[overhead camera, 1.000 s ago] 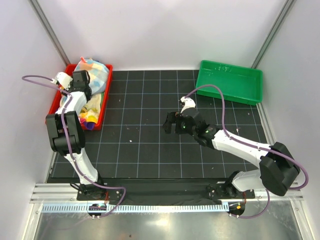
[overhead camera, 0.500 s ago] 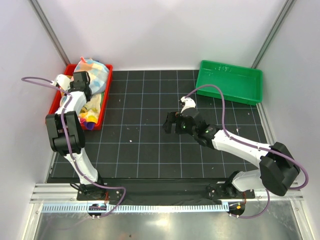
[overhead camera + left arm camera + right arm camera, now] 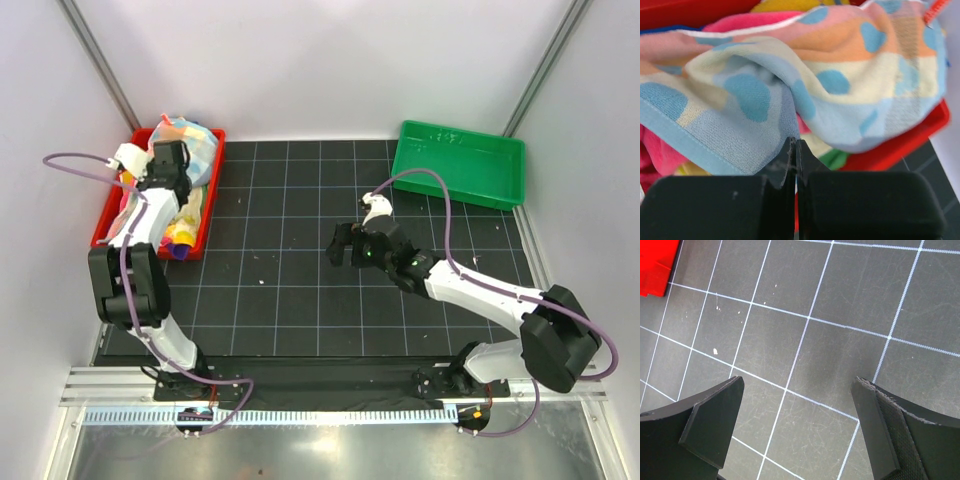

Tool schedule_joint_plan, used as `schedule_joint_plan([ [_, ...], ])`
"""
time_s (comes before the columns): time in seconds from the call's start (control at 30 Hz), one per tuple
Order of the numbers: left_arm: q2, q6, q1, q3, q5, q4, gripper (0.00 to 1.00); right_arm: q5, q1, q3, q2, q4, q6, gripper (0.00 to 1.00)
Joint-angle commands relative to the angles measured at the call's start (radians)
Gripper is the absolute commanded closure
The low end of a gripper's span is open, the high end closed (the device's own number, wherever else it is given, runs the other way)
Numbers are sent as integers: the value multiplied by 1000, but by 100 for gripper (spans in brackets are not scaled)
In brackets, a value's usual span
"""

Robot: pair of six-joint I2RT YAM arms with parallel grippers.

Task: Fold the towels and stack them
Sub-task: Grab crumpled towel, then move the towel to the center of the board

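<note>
The towels lie heaped in a red tray (image 3: pixel 214 185) at the back left. The pastel patchwork towel (image 3: pixel 196 140) is on top, and in the left wrist view the patchwork towel (image 3: pixel 840 75) fills the frame, its folds running down into my fingertips. My left gripper (image 3: pixel 170 160) is over the tray; the left gripper (image 3: pixel 794 144) is shut on a fold of that towel. Pink (image 3: pixel 655 155), yellow (image 3: pixel 790 5) and green (image 3: pixel 834 160) towels show beneath it. My right gripper (image 3: pixel 342 246) hovers over mid-table; the right gripper (image 3: pixel 799 385) is open with only mat between its fingers.
A green tray (image 3: pixel 458 160) sits at the back right with nothing showing in it. The black gridded mat (image 3: pixel 280 290) covers the table. A corner of the red tray (image 3: pixel 655 267) shows at the upper left of the right wrist view. White walls close in the back and sides.
My left gripper has closed on the patchwork towel and shifted slightly right over the tray. The right arm has stayed still.
</note>
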State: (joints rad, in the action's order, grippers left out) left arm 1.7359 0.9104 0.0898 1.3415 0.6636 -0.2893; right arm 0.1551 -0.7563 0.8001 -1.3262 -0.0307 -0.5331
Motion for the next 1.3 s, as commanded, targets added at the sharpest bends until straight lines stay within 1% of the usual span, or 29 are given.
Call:
schedule_joint_plan([
  [0.0,-101,25,-77,-28,60,29,100,35,0,1,42,37,2,0],
  [0.03,-123,31,-81,-34,67,27,100,38,3,1,42,37,2,0],
  [0.07,-137,35,-131,-44,71,24,100,40,5,-1,42,37,5,0],
  [0.17,-186,71,-180,-83,90,9,100,43,17,-1,42,37,7,0],
  [0.3,-248,104,-313,-154,139,2,100,40,40,-2,44,37,8,0],
  [0.4,-272,116,-378,-191,154,-4,100,43,54,-7,50,37,10,0],
  [0.43,-279,119,-422,-205,157,-8,100,44,57,-10,48,37,12,0],
  [0.5,-292,125,-472,-219,153,-11,100,41,64,-9,45,37,12,0],
  [0.57,-295,119,-560,-237,163,-13,100,55,71,-9,44,8,9,0],
  [0.6,-292,113,-593,-239,174,-16,100,58,69,-6,44,3,10,0],
  [0.63,-291,114,-667,-239,191,-34,100,66,69,-3,45,-3,9,0],
  [0.7,-279,123,-735,-248,237,-42,100,78,71,1,51,-18,5,0],
  [0.73,-276,128,-801,-251,244,-51,100,80,78,2,56,-26,5,0],
  [0.77,-269,137,-829,-251,269,-62,100,83,83,5,68,-44,-5,0],
  [0.83,-257,171,-884,-258,275,-73,100,93,89,4,88,-57,-13,0],
  [0.87,-253,182,-935,-260,278,-79,100,101,89,4,111,-78,-15,0],
  [0.93,-239,223,-984,-268,281,-96,100,139,91,1,133,-103,-27,0],
  [0.97,-231,234,-1040,-269,280,-99,100,150,94,4,159,-135,-27,0],
  [1.0,-222,243,-1070,-265,281,-102,100,164,94,5,171,-152,-34,0],
  [1.03,-199,260,-1103,-259,286,-112,100,184,94,5,188,-182,-33,0],
  [1.07,-184,277,-1160,-251,300,-147,100,188,95,1,218,-192,-31,0],
  [1.17,-127,318,-1248,-213,315,-194,100,218,95,-4,261,-250,-28,0],
  [1.2,-116,332,-1304,-193,318,-223,100,230,97,-4,286,-265,-28,0],
  [1.27,-82,355,-1361,-176,321,-241,100,250,98,2,306,-307,-18,0],
])
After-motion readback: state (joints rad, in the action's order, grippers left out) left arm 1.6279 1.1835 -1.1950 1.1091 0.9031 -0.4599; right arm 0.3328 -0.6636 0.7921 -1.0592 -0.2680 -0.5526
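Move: My left hand is over the red basket and already has the spotted towel pinched in its shut fingers. The basket's middle is about 4 cm back, 1 cm right and 14 cm below. The pink towel lies some 6 cm back, 1 cm left and 11 cm down. The open tiles mid-table, where the spotted towel goes, are roughly 36 cm right, 18 cm back and 16 cm lower. From my right hand the held towel is about 17 cm ahead and 40 cm left, slightly higher. I keep my left fingers shut on the spotted towel and sweep it out of the basket, about 44 cm right and some 22 cm back to the middle tiles. I rise about 4 cm at first, then sink to below my starting height, turning the hand roughly 55 degrees clockwise. My right hand, wide open and empty, makes way to the right and then upwards. ##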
